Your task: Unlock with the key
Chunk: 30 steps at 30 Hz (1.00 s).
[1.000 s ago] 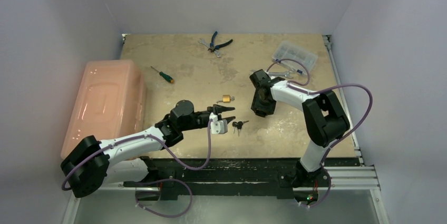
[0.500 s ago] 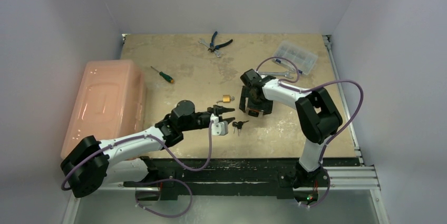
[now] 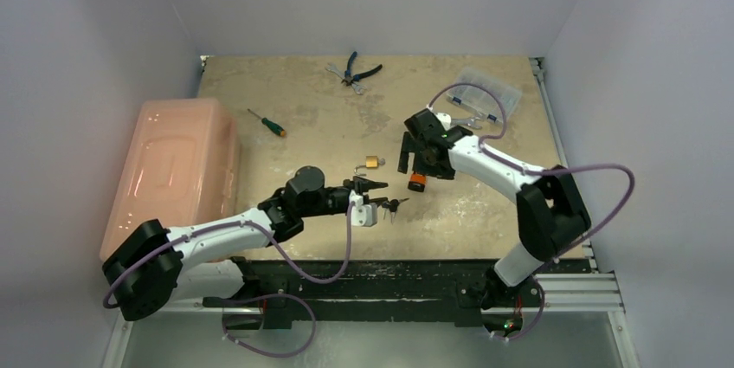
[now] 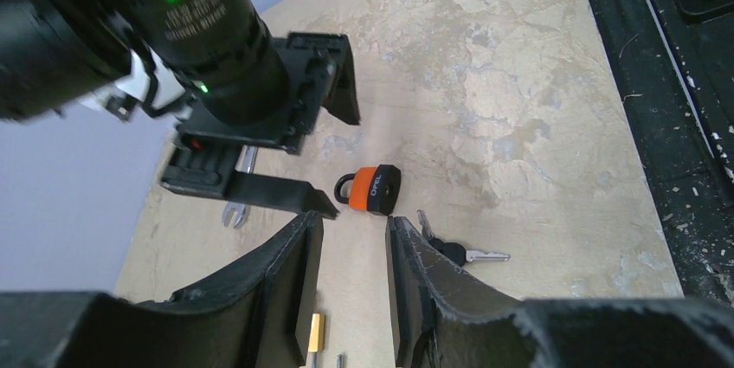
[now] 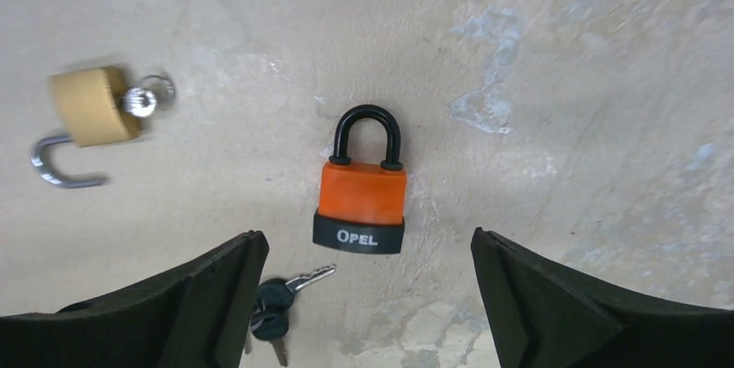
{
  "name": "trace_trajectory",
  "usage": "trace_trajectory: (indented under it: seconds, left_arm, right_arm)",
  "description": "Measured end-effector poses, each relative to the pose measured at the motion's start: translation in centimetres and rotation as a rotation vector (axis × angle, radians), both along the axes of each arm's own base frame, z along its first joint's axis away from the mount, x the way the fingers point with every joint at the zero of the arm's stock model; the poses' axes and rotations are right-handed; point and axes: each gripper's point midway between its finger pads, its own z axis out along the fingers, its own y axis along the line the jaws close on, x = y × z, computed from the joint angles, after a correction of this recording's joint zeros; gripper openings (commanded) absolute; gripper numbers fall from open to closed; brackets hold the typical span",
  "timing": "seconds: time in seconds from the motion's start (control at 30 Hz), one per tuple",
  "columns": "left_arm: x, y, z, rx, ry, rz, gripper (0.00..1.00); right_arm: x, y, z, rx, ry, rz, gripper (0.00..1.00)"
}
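Observation:
An orange padlock [image 3: 417, 182] [image 5: 359, 199] with a black base lies flat on the table, its shackle closed. My right gripper [image 3: 423, 158] [image 5: 365, 242] hovers over it, open wide, with nothing between its fingers. A bunch of black-headed keys [image 3: 391, 204] [image 5: 273, 300] [image 4: 454, 251] lies just beside the padlock's base. From the left, my left gripper [image 3: 374, 194] [image 4: 355, 225] points at the padlock [image 4: 370, 190]. It is well above the table and open with a narrow, empty gap. The keys sit by its right finger [image 4: 415, 281].
A brass padlock [image 3: 373, 161] [image 5: 82, 108] lies with its shackle open and a key in it. A pink bin [image 3: 173, 169] stands at the left edge. At the back lie a screwdriver [image 3: 264, 122], pliers [image 3: 357, 71], a clear box [image 3: 485, 89] and a wrench [image 4: 238, 212].
My right gripper has opened wide and drawn back from the table, leaving the orange padlock lying there. The left arm has edged slightly towards the keys.

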Motion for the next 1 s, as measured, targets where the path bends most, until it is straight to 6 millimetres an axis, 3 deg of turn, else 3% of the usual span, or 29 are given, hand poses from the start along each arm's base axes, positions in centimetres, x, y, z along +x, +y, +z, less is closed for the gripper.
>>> trace_trajectory:
  seconds: [0.13,0.27,0.37,0.47,0.7,0.8,1.0]
  left_arm:
    - [-0.2,-0.1,0.0,0.0,-0.001,-0.005,0.36]
    - [0.1,0.1,0.5,-0.007,-0.021,0.014,0.34]
    - [0.4,0.4,1.7,-0.025,-0.061,0.037,0.34]
    - [1.0,1.0,3.8,-0.067,-0.128,0.078,0.34]
    - [1.8,2.4,7.2,-0.148,-0.231,0.161,0.34]
    - [2.0,2.7,7.9,-0.164,-0.248,0.181,0.34]
    - [2.1,3.0,8.8,-0.186,-0.263,0.196,0.34]
  right_arm:
    - [0.1,-0.5,3.1,0.025,-0.122,0.045,0.98]
    - [-0.4,-0.4,3.9,0.031,-0.135,0.107,0.99]
    - [-1.6,0.3,3.2,0.059,-0.119,0.156,0.97]
    - [-3.3,1.2,2.9,0.093,-0.096,0.208,0.87]
    - [-5.5,4.8,2.7,0.162,-0.072,0.296,0.74]
    - [-6.4,6.1,1.5,0.164,-0.036,0.317,0.68]
    - [-7.6,6.7,-1.8,0.118,0.057,0.313,0.57]
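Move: Behind and to the left of the right hand lie the black-headed keys, about 6 cm back, 6 cm left and 5 cm below. The orange padlock sits almost straight beneath that hand, some 4 cm down. The opened brass padlock lies about 4 cm ahead and 11 cm left, also low. From the left hand the keys are roughly 5 cm ahead, 3 cm right and 18 cm below. Rising a further 4 cm clear of the orange padlock, the right hand swings about 8 cm back and 7 cm left to the keys, then sinks some 5 cm over them, turning nearly 20 degrees counter-clockwise while its wide-open fingers narrow partway. The empty left hand climbs away from the keys by about 9 cm, drifting slightly left and forward, its fingertips tilting up. ##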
